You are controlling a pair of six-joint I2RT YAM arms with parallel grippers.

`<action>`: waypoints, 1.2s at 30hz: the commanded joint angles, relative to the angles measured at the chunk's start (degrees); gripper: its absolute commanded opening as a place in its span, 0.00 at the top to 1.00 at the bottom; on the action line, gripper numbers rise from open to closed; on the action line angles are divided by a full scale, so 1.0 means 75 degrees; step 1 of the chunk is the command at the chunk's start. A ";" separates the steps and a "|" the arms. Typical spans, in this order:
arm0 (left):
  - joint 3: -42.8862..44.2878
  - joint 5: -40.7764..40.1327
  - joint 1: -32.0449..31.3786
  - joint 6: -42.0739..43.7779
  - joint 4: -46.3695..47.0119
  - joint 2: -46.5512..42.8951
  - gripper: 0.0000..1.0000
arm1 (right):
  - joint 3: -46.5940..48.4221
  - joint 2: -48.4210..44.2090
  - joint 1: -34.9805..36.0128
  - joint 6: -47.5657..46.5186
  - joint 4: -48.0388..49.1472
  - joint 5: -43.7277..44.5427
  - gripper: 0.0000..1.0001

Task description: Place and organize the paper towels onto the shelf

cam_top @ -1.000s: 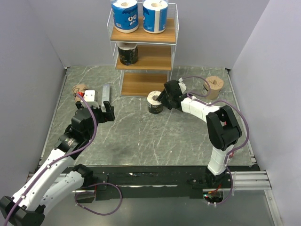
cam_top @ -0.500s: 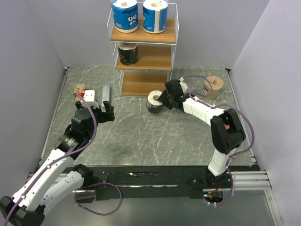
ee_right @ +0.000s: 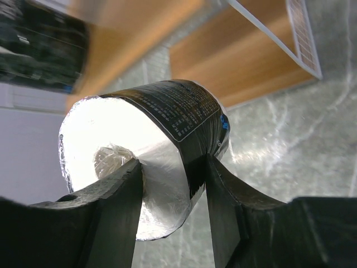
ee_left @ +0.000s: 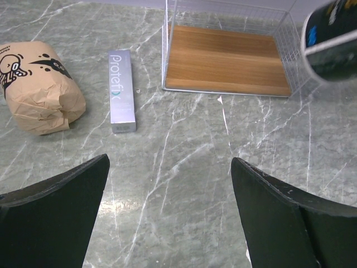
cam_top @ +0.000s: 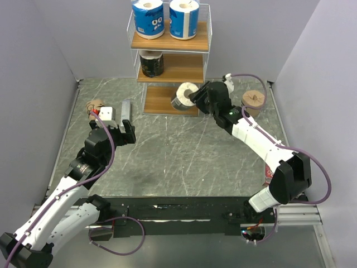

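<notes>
My right gripper [cam_top: 192, 99] is shut on a black paper towel roll [cam_top: 183, 96], lifted off the table in front of the shelf [cam_top: 170, 101]. In the right wrist view one finger [ee_right: 120, 195] sits in the roll's [ee_right: 167, 117] centre hole and the other presses its wrapper. Two blue-and-white rolls [cam_top: 148, 18] [cam_top: 184, 18] stand on the top tier. A second black roll [cam_top: 151, 63] stands on the middle tier. A brown paper package lies at the far left, a tan roll at the far right. My left gripper [cam_top: 126, 133] hangs open over bare table.
A flat grey box [ee_left: 122, 90] lies beside the brown paper package [ee_left: 39, 86], left of the shelf's bottom board [ee_left: 226, 58]. Grey walls close in the table on three sides. Something small and red [cam_top: 267, 175] shows beside the right arm's elbow.
My right gripper closed tighter on the black roll, lifted it off the table and carried it up toward the shelf. The left arm has not moved.
</notes>
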 commanded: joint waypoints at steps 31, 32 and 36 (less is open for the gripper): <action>0.0166 -0.0163 -0.0048 -0.0098 0.0261 -0.0371 0.04 | 0.4547 0.2171 0.0292 0.0486 -0.0144 0.2500 0.52; 0.0178 -0.0163 -0.0048 -0.0098 0.0249 -0.0382 0.04 | 0.4699 0.2264 0.0292 0.0487 -0.0156 0.2535 0.52; 0.0189 -0.0268 -0.0072 -0.0087 0.0237 -0.0418 0.04 | 0.4864 0.2382 0.0316 0.0545 -0.0087 0.2688 0.42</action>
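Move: The silver-topped dark roll is already off the table in the right hand's fingers; its free place on the right half of the middle shelf lies about 11 cm ahead and 5 cm to the left, with the board roughly level with the hand. The standing dark roll is about as far ahead, some 16 cm left and 5 cm higher. The right blue-white roll, on the top shelf, is about 12 cm ahead, 4 cm left and 30 cm above. From the idle left hand, the free place is about 23 cm ahead and 25 cm right. The pinched dark roll is carried by the right hand, first steeply up and forward, then nearly level forward, into the free right side of the middle shelf beside the standing dark roll; about 10 cm up and 9 cm forward in all. The fingers tip up some 10 degrees and swing clockwise about 15, keeping hold until they barely begin to ease at the end. ##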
